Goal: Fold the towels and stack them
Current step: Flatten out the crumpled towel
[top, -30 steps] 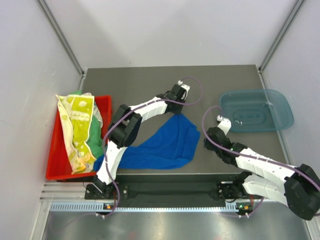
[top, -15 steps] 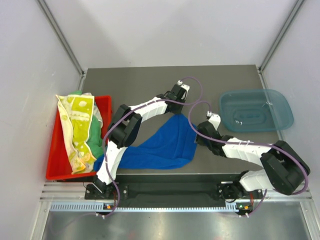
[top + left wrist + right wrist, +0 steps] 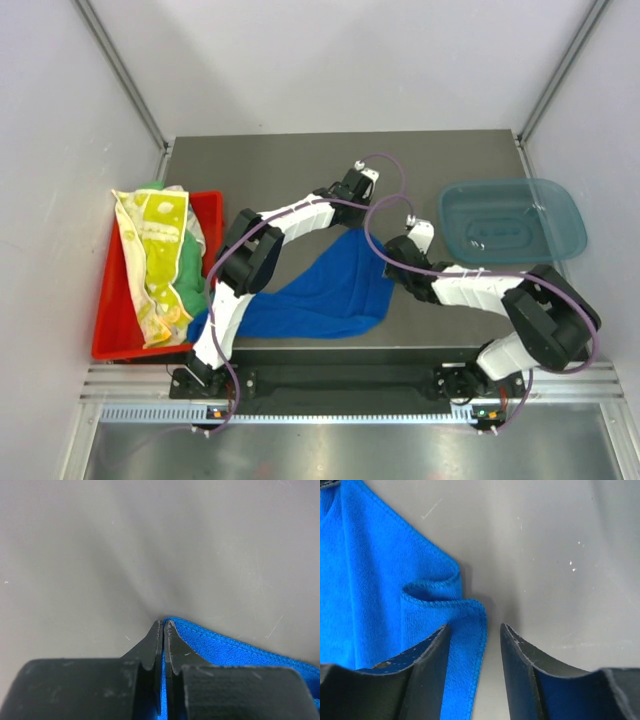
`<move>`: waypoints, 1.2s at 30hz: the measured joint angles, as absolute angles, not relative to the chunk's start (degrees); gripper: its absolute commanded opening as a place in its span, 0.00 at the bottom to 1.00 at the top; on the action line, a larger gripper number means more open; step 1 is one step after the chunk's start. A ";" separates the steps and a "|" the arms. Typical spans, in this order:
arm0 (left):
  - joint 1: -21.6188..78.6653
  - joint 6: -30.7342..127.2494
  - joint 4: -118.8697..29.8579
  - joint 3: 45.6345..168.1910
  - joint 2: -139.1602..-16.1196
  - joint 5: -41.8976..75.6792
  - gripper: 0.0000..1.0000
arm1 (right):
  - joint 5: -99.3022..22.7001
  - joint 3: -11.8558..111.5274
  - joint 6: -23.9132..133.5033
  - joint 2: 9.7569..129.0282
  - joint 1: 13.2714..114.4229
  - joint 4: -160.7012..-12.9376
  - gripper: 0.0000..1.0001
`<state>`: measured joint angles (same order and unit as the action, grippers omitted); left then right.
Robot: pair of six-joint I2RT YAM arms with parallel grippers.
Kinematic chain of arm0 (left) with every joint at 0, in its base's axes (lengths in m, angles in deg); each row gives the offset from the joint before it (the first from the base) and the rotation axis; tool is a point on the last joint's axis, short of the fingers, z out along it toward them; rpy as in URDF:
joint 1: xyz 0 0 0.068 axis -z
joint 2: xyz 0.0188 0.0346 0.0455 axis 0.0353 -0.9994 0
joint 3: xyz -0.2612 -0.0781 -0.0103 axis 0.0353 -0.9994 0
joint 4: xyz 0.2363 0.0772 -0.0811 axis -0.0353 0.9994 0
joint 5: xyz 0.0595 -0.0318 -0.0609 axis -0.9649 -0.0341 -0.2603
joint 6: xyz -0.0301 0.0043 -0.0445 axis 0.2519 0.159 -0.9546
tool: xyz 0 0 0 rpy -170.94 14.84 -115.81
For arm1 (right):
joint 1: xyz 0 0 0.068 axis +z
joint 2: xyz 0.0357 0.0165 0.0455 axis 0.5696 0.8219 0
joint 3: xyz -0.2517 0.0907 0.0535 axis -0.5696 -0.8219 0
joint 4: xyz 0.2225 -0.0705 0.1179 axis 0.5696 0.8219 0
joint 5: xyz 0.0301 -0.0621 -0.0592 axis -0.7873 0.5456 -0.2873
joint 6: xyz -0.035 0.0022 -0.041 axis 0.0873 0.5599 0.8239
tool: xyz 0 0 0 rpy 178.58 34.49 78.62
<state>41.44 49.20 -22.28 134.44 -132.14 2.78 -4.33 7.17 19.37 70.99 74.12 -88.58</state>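
A royal blue towel [image 3: 330, 290] lies spread and rumpled on the grey table, close to the near edge. My left gripper [image 3: 163, 624] is shut on its far corner [image 3: 220, 640], with blue cloth pinched between the jaws. My right gripper [image 3: 475, 630] stands open over the towel's right edge [image 3: 470, 645]; the hem lies between its jaws, close to the right fingertip. In the top view that gripper [image 3: 386, 262] sits at the towel's right side. More towels, a pale yellow crocodile-print one [image 3: 155, 250] and a green one [image 3: 190, 265], lie piled in the red tray.
The red tray [image 3: 110, 320] stands at the table's left edge. A translucent blue bin [image 3: 510, 220] sits at the far right. Bare grey table [image 3: 270, 165] stretches behind the arms.
My right arm has swung left, from beside the bin to the blue towel's right edge, and its jaws have opened wider. The left gripper and the towel have stayed put.
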 measured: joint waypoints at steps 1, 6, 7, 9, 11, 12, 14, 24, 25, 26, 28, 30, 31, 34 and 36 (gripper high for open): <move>41.44 49.20 -22.28 134.44 -132.14 2.78 0.00 | -3.55 7.76 19.39 71.73 74.49 -88.28 0.42; 41.42 48.96 -22.28 134.42 -132.14 2.76 0.00 | -0.42 10.50 19.26 75.27 75.65 -87.91 0.26; 41.42 48.92 -22.28 134.42 -132.14 2.76 0.00 | -0.29 10.91 19.20 75.84 75.73 -87.95 0.21; 41.42 48.77 -22.30 134.38 -132.14 2.74 0.00 | 0.13 11.13 18.98 76.49 75.91 -88.52 0.12; 41.36 48.50 -22.30 134.38 -132.12 2.76 0.00 | 0.15 11.13 18.76 76.65 76.04 -88.87 0.08; 41.31 48.26 -22.30 134.36 -132.12 2.78 0.00 | 0.13 11.13 18.50 76.67 76.11 -88.96 0.05; 41.25 47.83 -22.33 134.29 -132.07 2.78 0.00 | 0.13 11.04 18.28 76.65 76.15 -89.09 0.04; 39.15 45.64 -22.33 132.32 -130.72 1.43 0.00 | -0.27 5.71 18.21 69.46 75.84 -85.85 0.01; 38.69 45.31 -22.30 131.93 -130.46 1.25 0.00 | -0.33 5.36 18.39 68.71 75.76 -85.24 0.02; 38.32 45.05 -22.30 131.62 -130.22 1.12 0.00 | -0.44 5.01 18.56 68.06 75.63 -84.61 0.02; 37.60 44.72 -22.13 131.19 -129.87 0.68 0.00 | -0.68 4.62 18.93 67.16 75.32 -83.80 0.02; 37.16 44.48 -21.96 131.03 -129.74 0.33 0.00 | -0.97 4.57 19.28 66.92 74.93 -83.29 0.01; 37.05 44.26 -21.80 131.01 -129.71 0.09 0.00 | -1.21 4.57 19.48 66.92 74.66 -83.29 0.01; 36.81 43.43 -21.41 130.97 -129.56 -0.63 0.00 | -2.50 4.57 20.05 66.88 73.70 -83.45 0.00; 36.57 43.19 -21.32 130.66 -129.30 -1.04 0.00 | -3.20 4.59 20.40 66.79 73.35 -83.47 0.00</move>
<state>36.57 43.19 -21.32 130.66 -129.30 -1.04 -3.20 4.59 20.40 66.79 73.35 -83.47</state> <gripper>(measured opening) 0.015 0.009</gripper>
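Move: The towel's folded right-hand corner lies just 1 cm ahead of the right fingers and about 1 cm to their left, roughly 1 cm below. The towel's far corner, held in the left fingers, is some 13 cm ahead and 7 cm left of the right hand; the clear tray sits about 25 cm right and 14 cm ahead of it. For the left hand, the bare table it goes to is 5 cm left and 2 cm ahead, and that folded corner about 12 cm back and 6 cm right. The towel's right-hand corner is met by the open right fingers easing about 1.5 cm forward and left and slightly down; they shut and pinch it, then draw it some 4 cm back to the right. Meanwhile the left hand keeps its pinch on the far corner and, low over the table, drags it about 5 cm left and a little forward, turning some 10 degrees counter-clockwise, away from the right hand. ##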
